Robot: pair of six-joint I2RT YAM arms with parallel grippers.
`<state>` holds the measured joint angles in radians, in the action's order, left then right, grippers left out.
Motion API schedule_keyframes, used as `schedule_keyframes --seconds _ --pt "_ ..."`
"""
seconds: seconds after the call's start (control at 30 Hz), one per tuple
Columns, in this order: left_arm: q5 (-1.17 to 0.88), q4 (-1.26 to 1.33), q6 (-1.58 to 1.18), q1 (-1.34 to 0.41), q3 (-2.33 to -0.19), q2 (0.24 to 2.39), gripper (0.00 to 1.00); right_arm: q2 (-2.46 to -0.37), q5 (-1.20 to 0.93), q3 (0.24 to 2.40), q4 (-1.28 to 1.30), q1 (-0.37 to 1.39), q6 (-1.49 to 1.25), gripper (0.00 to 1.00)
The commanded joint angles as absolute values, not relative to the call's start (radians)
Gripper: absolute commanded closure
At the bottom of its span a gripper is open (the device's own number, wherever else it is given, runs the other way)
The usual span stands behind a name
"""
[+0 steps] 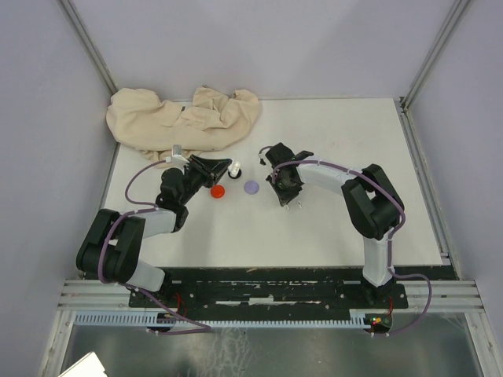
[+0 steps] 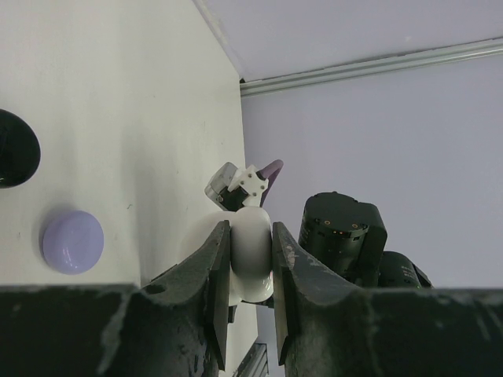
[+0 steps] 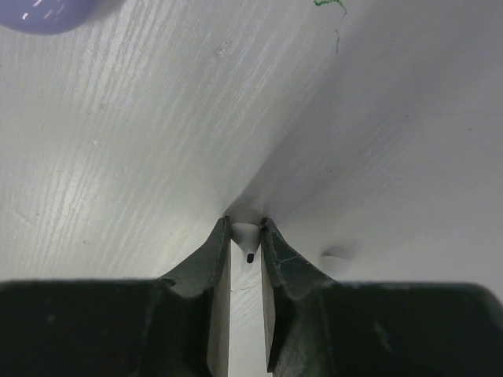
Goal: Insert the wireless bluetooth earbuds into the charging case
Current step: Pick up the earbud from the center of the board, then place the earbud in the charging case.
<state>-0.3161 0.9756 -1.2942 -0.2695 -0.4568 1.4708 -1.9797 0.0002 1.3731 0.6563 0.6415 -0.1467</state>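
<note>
My left gripper (image 2: pixel 251 229) is shut on a white rounded charging case (image 2: pixel 251 263), held on edge well above the table; from above the case (image 1: pixel 234 168) shows at the fingertips of the left gripper (image 1: pixel 224 170). The right gripper (image 3: pixel 246 225) points down at the table, its jaws pressed on both sides of a tiny white earbud (image 3: pixel 246 232). A second white earbud (image 3: pixel 336 256) lies just to the right of those fingers. In the top view the right gripper (image 1: pixel 292 201) stands right of the discs.
A purple disc (image 1: pixel 251 187) and a red disc (image 1: pixel 218 191) lie between the two grippers, and a black disc (image 2: pixel 14 157) lies close beside them. A crumpled beige cloth (image 1: pixel 185 118) covers the table's back left.
</note>
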Motion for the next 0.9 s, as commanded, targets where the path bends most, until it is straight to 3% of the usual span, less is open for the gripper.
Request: schedule_keyframes --seconds 0.0,0.17,0.47,0.6,0.87 --pt "-0.331 1.03 -1.332 -0.263 -0.464 1.465 0.97 -1.969 0.023 1.414 0.661 0.648 -0.135 0.81" --pt "-0.342 1.017 -1.332 -0.262 -0.481 1.47 0.97 -1.808 0.03 1.35 0.493 0.648 -0.126 0.93" --pt "-0.434 1.016 -1.396 -0.291 -0.558 1.552 0.97 -1.442 -0.038 1.084 -0.031 0.648 -0.1 0.93" --pt "-0.473 1.061 -1.445 -0.323 -0.594 1.616 0.97 -1.371 -0.062 0.978 -0.234 0.656 -0.075 0.98" --pt "-0.506 1.153 -1.542 -0.377 -0.647 1.71 0.97 -1.348 -0.071 0.854 -0.461 0.728 0.07 0.98"
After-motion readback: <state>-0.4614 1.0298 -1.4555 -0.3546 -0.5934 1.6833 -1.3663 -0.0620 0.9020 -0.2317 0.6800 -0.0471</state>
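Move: The right fingers, low on the board, are already shut on the left one of the two white earbuds. The open white charging case in the left gripper is some 14 cm to their left, 5 cm farther out and about 16 cm up. The other white earbud lies about 4 cm to the right, level with them; the purple disc is 9 cm left and 6 cm ahead. From the left hand, the gripped earbud is 14 cm right, 5 cm back and 16 cm below. Straight up and briskly, the right hand lifts the pinched earbud about 20 cm off the board. As it rises it swings the fingers from pointing down to pointing forward-left, some 60 degrees, then eases left towards the case. After a pause the left hand carries the case about 6 cm right to meet it, turning slightly clockwise and tipping down, grip kept. ##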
